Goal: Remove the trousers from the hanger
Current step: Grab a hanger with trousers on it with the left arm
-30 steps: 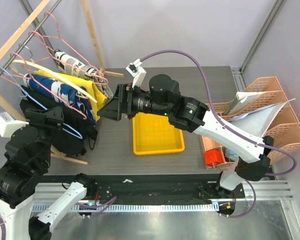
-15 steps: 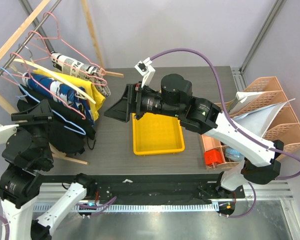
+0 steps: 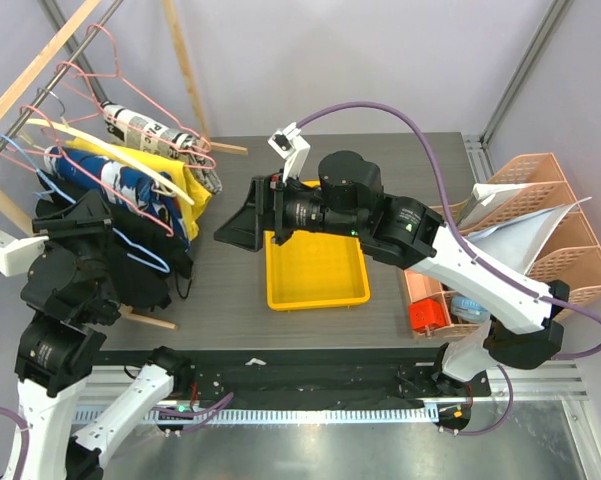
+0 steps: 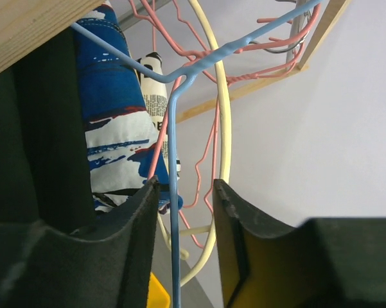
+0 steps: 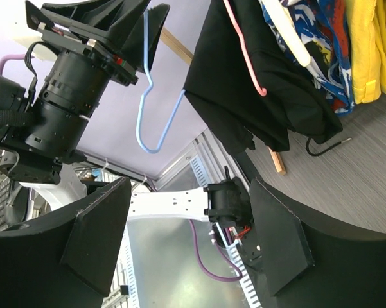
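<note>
Black trousers (image 3: 145, 285) hang on a blue wire hanger (image 3: 150, 262) at the near end of the rack on the left. My left gripper (image 3: 85, 212) is at the hanger's top. In the left wrist view the blue hanger's wire (image 4: 174, 160) runs between the open jaws of the left gripper (image 4: 185, 189), close to the left finger, with the trousers (image 4: 45, 128) at the left. My right gripper (image 3: 242, 212) is open and empty over the table, to the right of the clothes. The right wrist view shows the trousers (image 5: 263, 83) and the blue hanger (image 5: 155, 122) beyond the right gripper (image 5: 191, 186).
A wooden rack (image 3: 40, 65) holds pink hangers (image 3: 130, 95), a blue patterned garment (image 3: 110, 180), a yellow garment (image 3: 170, 175) and a newsprint garment (image 3: 145, 125). A yellow tray (image 3: 315, 270) lies mid-table. Orange organizers (image 3: 540, 230) stand at the right.
My left arm has shifted and its gripper now sits at the blue hanger's top. My right gripper drew back a little to the right, still open.
</note>
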Available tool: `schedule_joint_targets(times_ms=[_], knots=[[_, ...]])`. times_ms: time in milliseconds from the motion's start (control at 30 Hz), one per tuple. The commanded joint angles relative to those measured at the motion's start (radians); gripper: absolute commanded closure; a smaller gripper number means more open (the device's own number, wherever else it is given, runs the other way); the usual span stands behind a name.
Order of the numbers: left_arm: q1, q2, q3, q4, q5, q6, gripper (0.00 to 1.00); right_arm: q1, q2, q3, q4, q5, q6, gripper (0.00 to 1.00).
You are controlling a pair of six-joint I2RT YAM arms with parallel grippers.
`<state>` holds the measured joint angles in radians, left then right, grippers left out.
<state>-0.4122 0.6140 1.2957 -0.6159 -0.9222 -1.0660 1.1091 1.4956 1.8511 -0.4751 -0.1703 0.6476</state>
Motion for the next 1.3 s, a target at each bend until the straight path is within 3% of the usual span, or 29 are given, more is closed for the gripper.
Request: schedule_joint_targets(times_ms=[0,33,67,167,400,700,1067,1267], knots=[[-0.002,0.02,-0.016,0.094,-0.072,0.009,0.67,0.003,-0.061,0.005,-0.01,0.017,-0.035,0.2],[-0.004,0.017,-0.027,0.114,-0.07,0.026,0.73,0.003,-0.064,0.003,-0.017,0.018,-0.039,0.19],[-0.002,0.015,-0.035,0.155,-0.07,0.044,0.84,0.003,-0.064,0.007,-0.02,0.022,-0.04,0.19],[-0.004,0.018,-0.032,0.232,-0.06,0.164,0.99,0.003,-0.067,0.007,-0.031,0.023,-0.046,0.18],[-0.002,0.049,-0.048,0.422,0.011,0.571,1.0,0.001,-0.055,-0.001,-0.036,0.017,-0.042,0.17],[-0.002,-0.017,-0.231,0.686,0.065,0.86,1.0,0.003,-0.014,0.003,-0.074,0.006,-0.035,0.17],[-0.002,-0.03,-0.36,0.975,0.222,1.366,1.0,0.001,0.058,-0.024,-0.089,-0.035,-0.009,0.17],[-0.002,-0.031,-0.418,1.076,0.233,1.488,1.0,0.001,0.092,-0.023,-0.102,-0.054,-0.003,0.17]])
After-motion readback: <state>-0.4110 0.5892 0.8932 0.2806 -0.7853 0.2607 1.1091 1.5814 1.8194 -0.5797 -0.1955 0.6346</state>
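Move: Between the left hand's open fingers, practically at the pads, runs the blue hanger's shoulder wire. The black trousers on that hanger hang about 14 cm below the hand and 2 cm ahead. A pink hanger is about 4 cm farther out and 1 cm right at hand height; the blue-white cloth lies some 8 cm ahead, 3 cm right and 11 cm lower. From the right hand the wire is about 21 cm left and 5 cm ahead, level with it. Closing fully on the blue hanger's shoulder wire, the left hand pinches it, then keeps hold while rolling some 55 degrees, its left side rising, and easing about 3.5 cm forward towards the pink hanger and the blue-white cloth. The right hand, empty and open, sinks about 7.5 cm late on, its fingers tipping downward. ##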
